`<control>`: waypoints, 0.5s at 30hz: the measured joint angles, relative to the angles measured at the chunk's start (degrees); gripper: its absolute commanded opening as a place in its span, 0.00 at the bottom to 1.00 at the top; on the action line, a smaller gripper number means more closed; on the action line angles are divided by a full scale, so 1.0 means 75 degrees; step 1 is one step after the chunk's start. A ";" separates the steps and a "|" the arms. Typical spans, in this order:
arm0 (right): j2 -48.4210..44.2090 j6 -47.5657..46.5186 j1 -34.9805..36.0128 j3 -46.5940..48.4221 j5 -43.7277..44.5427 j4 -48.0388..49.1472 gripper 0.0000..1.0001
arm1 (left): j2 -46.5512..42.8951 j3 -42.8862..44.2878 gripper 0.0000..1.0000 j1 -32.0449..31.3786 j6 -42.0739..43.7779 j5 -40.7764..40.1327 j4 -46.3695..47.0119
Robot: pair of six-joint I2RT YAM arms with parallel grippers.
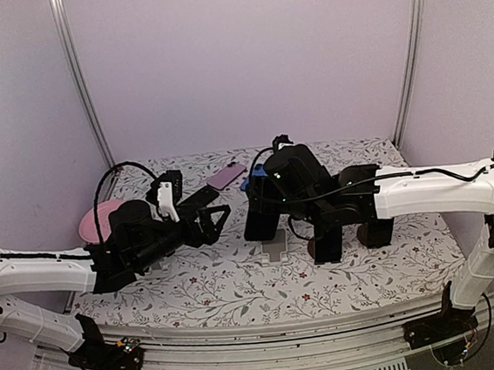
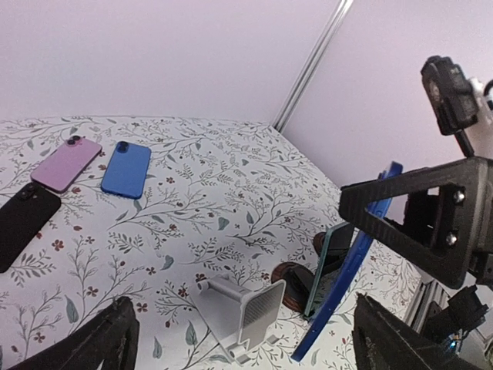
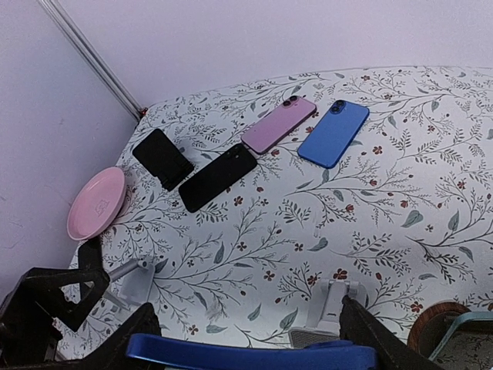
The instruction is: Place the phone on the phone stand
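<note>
My right gripper (image 3: 246,348) is shut on a blue phone (image 3: 231,356), which spans the gap between its fingers edge-on. From the left wrist view that phone (image 2: 347,284) hangs tilted, its low end just right of the grey phone stand (image 2: 246,312), apart from it. The stand (image 1: 275,248) sits on the floral table in front of the right gripper (image 1: 259,223). My left gripper (image 2: 243,347) is open with nothing between its fingers and points at the stand from the left (image 1: 211,223).
Pink (image 3: 279,125), blue (image 3: 333,132) and black (image 3: 218,177) phones lie flat at the back. A teal phone (image 2: 331,258) leans on a brown-based stand (image 2: 293,277). A pink plate (image 3: 96,202) sits far left, with a small grey stand (image 3: 135,281) near it.
</note>
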 measured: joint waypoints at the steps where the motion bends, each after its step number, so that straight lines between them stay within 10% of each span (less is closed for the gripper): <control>1: 0.0026 -0.0003 0.0038 -0.0015 0.0087 0.0003 0.28 | -0.0047 -0.0012 0.97 0.0052 -0.0055 -0.0047 -0.0105; 15: 0.0839 -0.0350 0.0224 -0.0245 0.0764 0.0385 0.29 | -0.0694 -0.0254 0.97 0.0580 -0.0402 -0.0082 -0.0769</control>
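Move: My right hand still holds the upright phone near its top. The white phone stand lies roughly 5 cm ahead of that hand, 3 cm to its right and some 16 cm below; a phone already standing on a dark stand is about 14 cm right of the white stand and 2 cm nearer me, and the flat blue phone about 25 cm beyond the white stand and 3 cm to its left. From my left hand the white stand is about 8 cm ahead, 11 cm right and 15 cm below. I lower the held phone almost straight down towards the white stand, about 5 cm and speeding up, my right fingers keeping their grip while that wrist rolls some 8 degrees, its left side dipping. Meanwhile my empty left hand, still wide open, backs off a further 3–4 cm to the left, away from the phone and stand, turning slightly counter-clockwise. ##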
